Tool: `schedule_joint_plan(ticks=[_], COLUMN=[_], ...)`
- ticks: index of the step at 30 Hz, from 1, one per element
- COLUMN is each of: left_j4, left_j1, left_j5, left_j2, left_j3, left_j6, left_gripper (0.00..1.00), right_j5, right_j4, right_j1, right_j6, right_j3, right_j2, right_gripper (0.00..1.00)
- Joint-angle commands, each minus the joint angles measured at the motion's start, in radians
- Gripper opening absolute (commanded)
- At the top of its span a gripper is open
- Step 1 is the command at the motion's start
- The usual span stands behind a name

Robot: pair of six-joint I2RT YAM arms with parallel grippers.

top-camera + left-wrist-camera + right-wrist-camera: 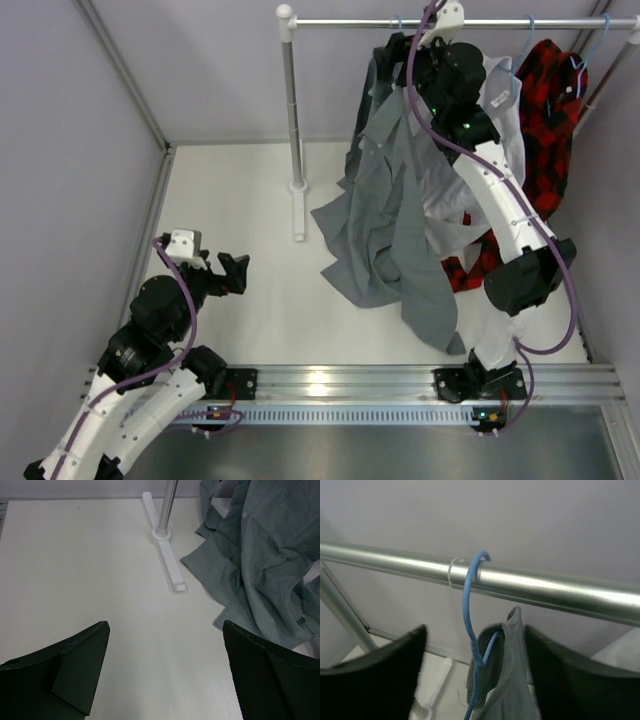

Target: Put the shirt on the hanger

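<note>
The grey shirt (pixel 400 200) hangs from the rail (pixel 350 22), its lower half and sleeves pooled on the white table. In the right wrist view its collar (pixel 507 645) sits on the light-blue hanger (pixel 472 605), whose hook is over the rail (pixel 545 587). My right gripper (pixel 475 630) is up at the rail, open, one finger on each side of the hanger's neck and the collar. The wire touches neither finger. My left gripper (pixel 238 272) hovers well above the table at the near left, open and holding nothing. In its own view the shirt (pixel 260 555) lies to its right.
A white shirt (pixel 505 110) and a red-and-black plaid shirt (pixel 550 110) hang on the same rail to the right of the grey one. The rack's pole (pixel 293 110) and its white foot (pixel 170 560) stand left of the shirt. Grey walls close in both sides.
</note>
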Motion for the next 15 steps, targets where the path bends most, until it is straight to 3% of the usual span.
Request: schedule_joint_plan(ticks=[1, 8, 15], left_j4=[0.048, 0.046, 0.051], left_j1=[0.005, 0.093, 0.317], left_j5=[-0.076, -0.150, -0.054], left_j2=[0.005, 0.064, 0.150], left_j3=[-0.008, -0.002, 0.015], left_j6=[-0.022, -0.051, -0.068], left_gripper=[0.98, 0.98, 0.98], right_j5=[0.035, 0.053, 0.117], right_j4=[0.135, 0.069, -0.244], right_j1=[0.013, 0.011, 0.013], right_j6=[-0.004, 0.002, -0.022], right_j3=[-0.061, -0.115, -0.369], right_j2=[-0.098, -0.229, -0.487], right_gripper=[0.99, 0.99, 0.99])
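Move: The blue hanger's neck stands between the right hand's half-open fingers, about 1 cm ahead and level. The bar runs some 3 cm ahead and 5 cm above that hand, the shirt's collar is about 2 cm ahead, 1 cm right and 3 cm below, and the white shirt hangs roughly 12 cm to its right, level in depth and 20 cm lower. From the left hand the hanger neck is about 33 cm ahead, 30 cm right and 22 cm above. Leaving the blue hanger's neck free between them, the right fingers finish spreading to fully open; after a slight dip, the hand pulls back from the bar, gathering speed, about 9 cm back and 5 cm right with a small rise. The empty, open left hand swings left some 6 cm and a little forward, away from the hung shirt, turning about 20 degrees counter-clockwise. ##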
